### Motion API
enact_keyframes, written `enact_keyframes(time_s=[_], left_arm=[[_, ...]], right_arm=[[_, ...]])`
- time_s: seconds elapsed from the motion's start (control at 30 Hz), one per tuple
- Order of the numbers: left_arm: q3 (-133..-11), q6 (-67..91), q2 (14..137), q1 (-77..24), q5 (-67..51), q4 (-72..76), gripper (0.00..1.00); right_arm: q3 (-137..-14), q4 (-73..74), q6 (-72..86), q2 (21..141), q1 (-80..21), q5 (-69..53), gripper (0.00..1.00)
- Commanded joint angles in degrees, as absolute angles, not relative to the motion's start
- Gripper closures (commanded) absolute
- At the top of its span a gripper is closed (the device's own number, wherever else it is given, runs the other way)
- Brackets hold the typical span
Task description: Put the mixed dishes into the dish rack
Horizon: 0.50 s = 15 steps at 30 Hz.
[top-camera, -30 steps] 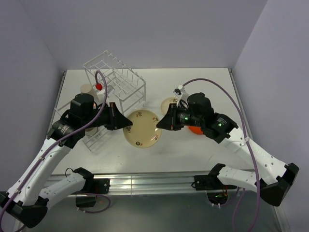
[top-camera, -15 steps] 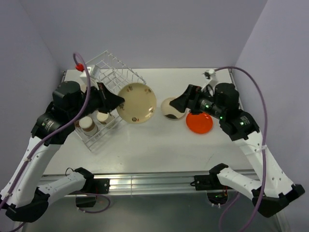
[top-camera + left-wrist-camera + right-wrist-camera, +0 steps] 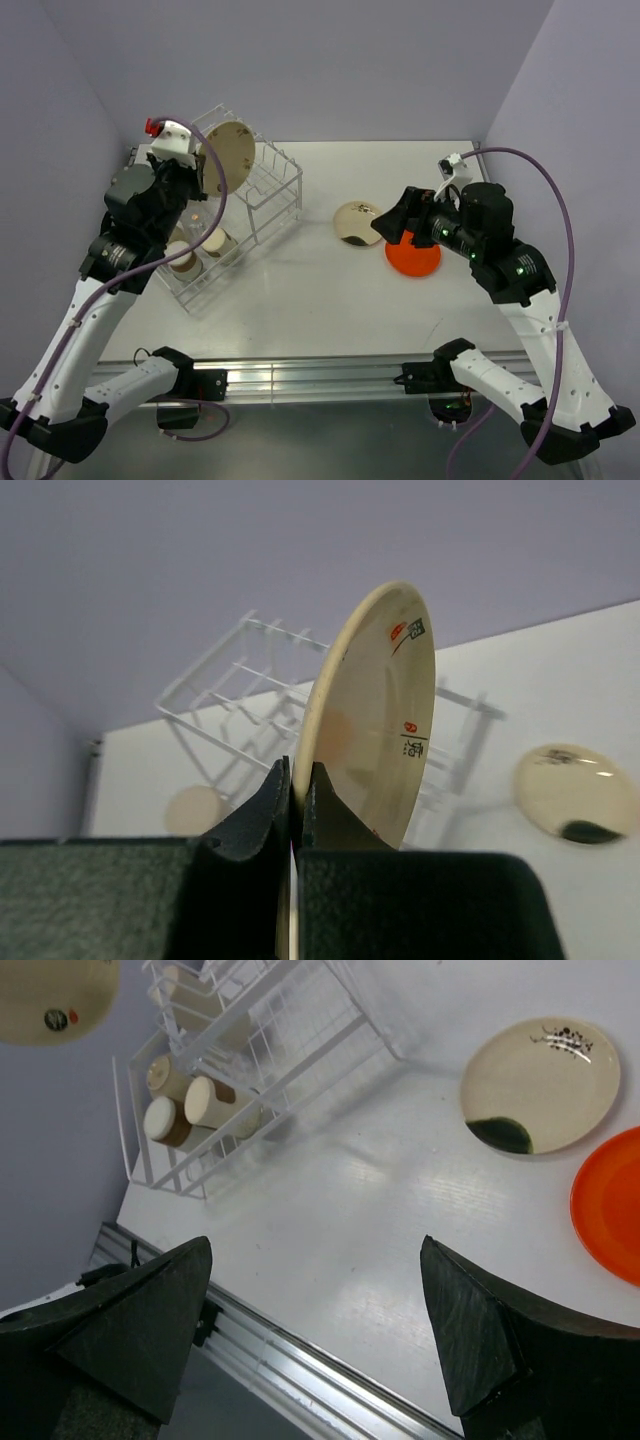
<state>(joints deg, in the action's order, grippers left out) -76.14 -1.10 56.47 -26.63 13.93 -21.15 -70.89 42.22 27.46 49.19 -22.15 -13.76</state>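
Observation:
My left gripper [image 3: 207,172] is shut on the rim of a cream plate [image 3: 229,152] with small brown and red motifs, held on edge in the air above the tall section of the white wire dish rack [image 3: 283,163]. In the left wrist view the jaws [image 3: 297,775] pinch the plate [image 3: 385,710] with the rack [image 3: 215,670] behind it. My right gripper [image 3: 390,218] is open and holds nothing, and it hovers over the table [image 3: 315,1250]. Below and beside it lie a small cream plate [image 3: 355,222] [image 3: 540,1082] and an orange plate [image 3: 415,257] [image 3: 610,1205].
At least three cups [image 3: 183,260] [image 3: 215,242] lie in the rack's lower tray, and the right wrist view shows them too [image 3: 165,1120] [image 3: 205,1100]. The table's metal front rail [image 3: 300,1355] runs along its front edge. Purple walls close in the table on three sides.
The right gripper let go of the cream plate's edge, opened and drew back to the right. The left arm carried the plate from mid-table up and left, above the rack.

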Motion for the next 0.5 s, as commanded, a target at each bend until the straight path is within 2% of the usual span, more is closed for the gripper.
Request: enact_keyframes(time_s=[0.0, 0.17, 0.47], left_arm=[[-71.13, -14.66, 54.14, -19.99, 11.18, -4.52, 1.00], [-66.62, -13.72, 56.33, -8.28, -3.40, 5.70, 1.00], [-71.81, -9.59, 66.61, 3.86, -23.72, 14.93, 1.00]], right_arm=[[-70.75, 44.12, 25.58, 49.66, -21.71, -15.73, 0.08], [-69.61, 45.00, 24.70, 49.57, -21.80, -15.56, 0.08], [-68.47, 45.00, 24.26, 51.06, -21.80, -15.21, 0.09]])
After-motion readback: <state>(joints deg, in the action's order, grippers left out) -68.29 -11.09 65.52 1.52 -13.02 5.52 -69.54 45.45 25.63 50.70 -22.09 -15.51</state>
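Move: The left hand already pinches the beige plate by its rim, standing on edge; the middle of the rack's upper tier lies about 31 cm ahead, neither left nor right, and 25 cm below. In the lower tier, roughly 35 cm down, the tall beige cup is some 25 cm ahead and 18 to the left, and the white cup 6 ahead and 4 left. From the right hand the upper tier is about 37 cm ahead, 40 left and 17 below. Keeping its shut pinch on the beige plate's rim, the left hand carries it about 12 cm forward and left in equal parts, almost level over the rack's lower tier and closer to the upper one, leftward more at first and then nearly straight ahead, while the fingertips tip up and the hand's left side rises, each some 10 degrees. The right hand, empty and wide open, sinks roughly 3 cm in place and slows, touching nothing. ##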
